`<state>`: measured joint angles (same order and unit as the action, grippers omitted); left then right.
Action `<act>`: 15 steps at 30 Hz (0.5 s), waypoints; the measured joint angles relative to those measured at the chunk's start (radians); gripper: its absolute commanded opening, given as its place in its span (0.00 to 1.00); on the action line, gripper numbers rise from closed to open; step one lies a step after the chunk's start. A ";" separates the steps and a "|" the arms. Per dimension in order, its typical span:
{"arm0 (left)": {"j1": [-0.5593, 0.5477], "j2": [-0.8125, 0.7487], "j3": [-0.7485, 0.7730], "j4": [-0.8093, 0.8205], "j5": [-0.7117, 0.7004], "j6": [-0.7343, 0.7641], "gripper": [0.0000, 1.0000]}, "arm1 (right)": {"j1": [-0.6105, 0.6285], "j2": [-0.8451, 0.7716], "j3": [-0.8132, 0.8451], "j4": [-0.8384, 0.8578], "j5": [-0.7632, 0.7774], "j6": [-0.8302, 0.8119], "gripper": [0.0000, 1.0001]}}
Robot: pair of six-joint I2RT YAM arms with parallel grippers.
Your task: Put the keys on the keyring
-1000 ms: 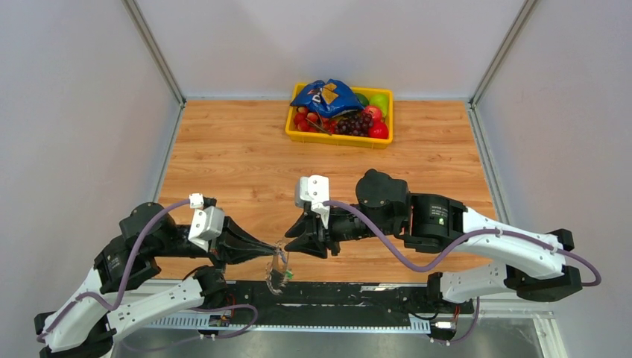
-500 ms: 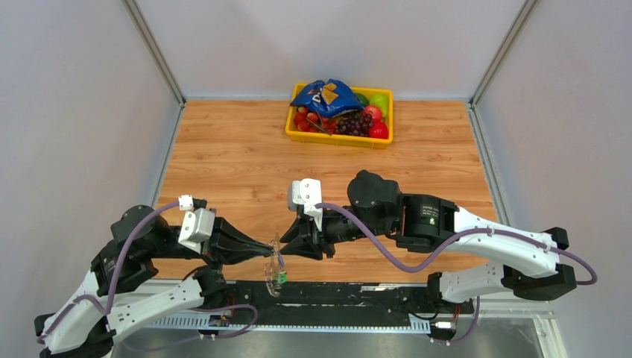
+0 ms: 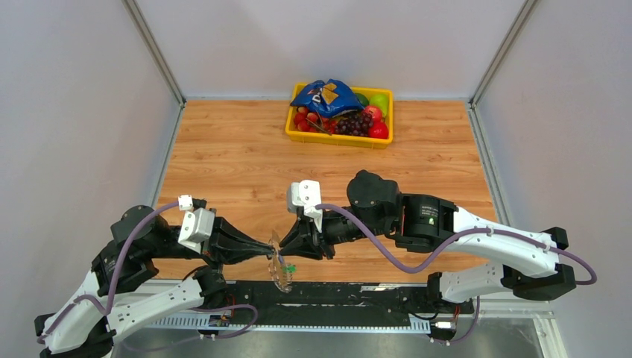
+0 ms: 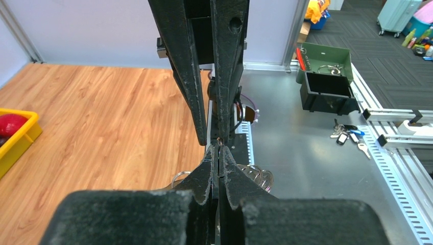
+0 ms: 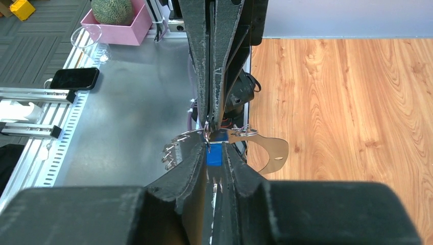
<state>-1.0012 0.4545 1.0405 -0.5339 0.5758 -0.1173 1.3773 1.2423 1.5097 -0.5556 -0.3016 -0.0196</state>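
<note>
The keyring (image 3: 279, 270), a thin clear hoop fringed with small silver rings, hangs over the table's near edge from my left gripper (image 3: 270, 248), whose jaws are pressed shut on its rim. In the left wrist view the left gripper (image 4: 218, 149) shows shut fingers, with the keyring's rings (image 4: 258, 174) peeking out on both sides. My right gripper (image 3: 286, 250) meets it tip to tip. In the right wrist view the right gripper (image 5: 215, 144) is closing on a key with a blue head (image 5: 215, 155), right against the keyring (image 5: 176, 144). A green key head (image 3: 290, 267) hangs on the hoop.
A yellow basket (image 3: 298, 133) of fruit with a blue snack bag stands at the table's far side. A black rail (image 3: 358, 294) runs along the near edge. Off the table lie a bunch of keys (image 4: 350, 137), a green box (image 4: 327, 66) and a phone (image 5: 74, 78).
My right gripper has narrowed its jaws on the blue key. The hanging keyring has swung slightly.
</note>
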 measured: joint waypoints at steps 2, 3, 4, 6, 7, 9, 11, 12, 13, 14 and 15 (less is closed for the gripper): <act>0.000 0.000 0.000 0.000 0.000 0.000 0.00 | 0.000 0.002 0.000 0.000 -0.006 0.000 0.17; 0.000 0.000 0.000 0.000 -0.001 0.000 0.00 | 0.000 0.004 0.000 0.000 -0.008 0.000 0.14; 0.000 0.000 0.000 0.000 -0.001 0.000 0.00 | 0.000 0.006 0.000 0.000 -0.011 0.000 0.11; 0.000 -0.002 0.000 0.000 -0.001 0.000 0.00 | 0.000 0.012 0.000 0.001 -0.019 0.000 0.03; 0.000 -0.003 0.000 0.000 -0.002 0.000 0.00 | 0.000 0.016 0.000 0.002 -0.024 0.001 0.00; 0.000 -0.006 0.000 0.001 -0.005 0.000 0.00 | 0.000 0.021 0.000 0.002 -0.031 0.008 0.00; 0.000 -0.011 -0.004 0.006 -0.006 -0.002 0.00 | 0.000 0.021 -0.005 0.009 -0.036 0.016 0.00; 0.000 -0.013 -0.006 0.007 -0.007 -0.004 0.00 | 0.000 0.021 -0.008 0.014 -0.039 0.019 0.00; 0.000 -0.016 -0.008 0.008 -0.008 -0.007 0.00 | 0.000 0.021 -0.011 0.018 -0.041 0.020 0.00; 0.000 -0.018 -0.011 0.011 -0.008 -0.008 0.00 | 0.000 0.020 -0.018 0.026 -0.042 0.021 0.00; 0.000 -0.020 -0.014 0.013 -0.008 -0.009 0.00 | 0.000 0.018 -0.025 0.034 -0.043 0.023 0.00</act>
<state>-1.0012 0.4343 1.0267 -0.5209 0.5674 -0.1261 1.3773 1.2606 1.4845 -0.5217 -0.3443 0.0032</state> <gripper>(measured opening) 0.009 0.005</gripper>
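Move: My left fingers already hold the metal keyring plate by the small ring on it, about 1 cm to the right of that hand point. From my partly open right fingers the same ring is some 2 cm to the left, 1 cm back and 1 cm lower. The plate's middle lies about 2 cm left, 3 cm back and 3 cm below my right hand; the blue tag is about 1 cm left, 2 cm back and 2 cm below. I shut my right fingers fully from about a fifth open, right at the small ring beside my left fingertips, pinching it. As they close I ease that hand about 1.5 cm down, left and back in roughly equal parts, barely turning. My left hand stays put and keeps its grip on the keyring. ##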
